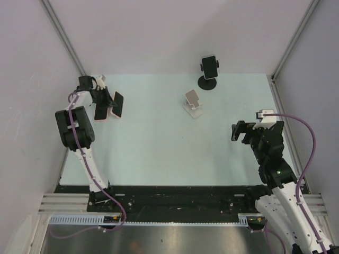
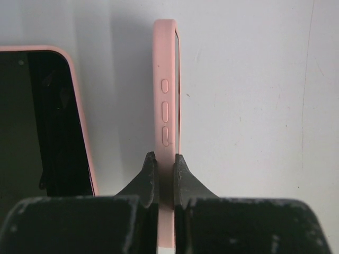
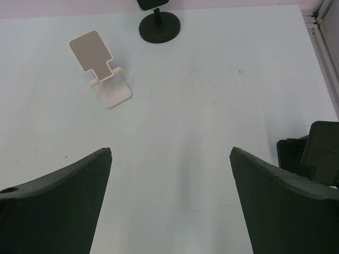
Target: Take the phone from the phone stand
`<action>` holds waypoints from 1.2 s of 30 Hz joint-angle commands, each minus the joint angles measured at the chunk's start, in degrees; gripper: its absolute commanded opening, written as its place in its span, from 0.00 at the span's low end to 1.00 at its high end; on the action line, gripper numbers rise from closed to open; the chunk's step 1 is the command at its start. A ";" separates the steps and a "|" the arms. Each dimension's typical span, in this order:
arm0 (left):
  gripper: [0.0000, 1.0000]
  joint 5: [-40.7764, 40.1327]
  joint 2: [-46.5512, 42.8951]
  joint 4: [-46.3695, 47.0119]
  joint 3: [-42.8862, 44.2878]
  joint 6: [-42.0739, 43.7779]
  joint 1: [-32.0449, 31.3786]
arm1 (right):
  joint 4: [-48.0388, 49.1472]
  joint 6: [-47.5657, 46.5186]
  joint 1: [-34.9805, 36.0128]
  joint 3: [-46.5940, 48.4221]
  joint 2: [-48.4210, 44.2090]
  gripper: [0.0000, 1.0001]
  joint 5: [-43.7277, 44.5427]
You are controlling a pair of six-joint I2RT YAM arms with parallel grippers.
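A phone in a pink case [image 2: 165, 95] stands on its long edge over the table, and my left gripper [image 2: 165, 159] is shut on its lower part. In the top view this gripper [image 1: 107, 99] is at the far left with the held phone [image 1: 117, 105]. A second pink-cased phone [image 2: 37, 121] lies screen up just left of it. Another phone [image 1: 210, 65] sits upright on the black round-based phone stand [image 1: 207, 83] at the back. The white phone stand [image 1: 193, 102] holds nothing. My right gripper [image 3: 170, 159] is open over bare table, well short of both stands.
The white stand [image 3: 103, 71] and the black stand's base [image 3: 159, 26] lie ahead and left of the right gripper. Grey walls with metal rails enclose the table on the left, back and right. The arm bases sit at the near edge.
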 commanded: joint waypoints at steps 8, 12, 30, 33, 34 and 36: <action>0.00 6.71 1.01 -2.05 -1.39 -1.34 -0.20 | 1.66 0.10 -0.05 0.09 0.18 1.00 -0.81; 0.00 6.80 1.01 -2.05 -1.57 -3.18 -0.20 | 1.66 0.37 -0.05 0.09 0.09 1.00 -1.07; 0.09 0.75 -0.04 -1.96 -4.82 -6.88 -0.38 | 1.66 0.45 -0.05 0.09 -0.53 1.00 -1.69; 0.23 -1.81 -0.48 -1.96 -5.00 -7.23 -0.38 | 1.75 0.46 -0.05 0.09 -0.62 1.00 -1.95; 0.28 -2.25 -0.57 -1.88 -5.00 -7.23 -0.47 | 1.75 0.46 -0.05 0.09 -0.70 1.00 -2.04; 0.31 -3.22 -0.83 -1.96 -4.74 -6.88 -0.47 | 1.67 0.46 -0.05 0.09 -0.79 1.00 -1.86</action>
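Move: The left hand still pinches a pink-cased phone by its raised long edge; the phone's middle is about 2 cm to the right, 1 cm ahead and 3 cm below, over the bare table where it is being laid. Its neighbour, the phone already lying flat, has its middle some 7 cm left of the hand, 1 cm back and 5 cm down. From the idle right hand, the held phone lies roughly 25 cm ahead, 65 cm left and 21 cm below. Keeping its pinch on the phone's raised edge, the left hand first eases barely 1 cm to the right, away from the flat phone, rolling its left side down by about 5 degrees. It then settles straight down about 1 cm, drifting slightly back left as the fingers open to roughly a quarter, so that the right finger stands off the screen while the left one stays against the case's raised side. ##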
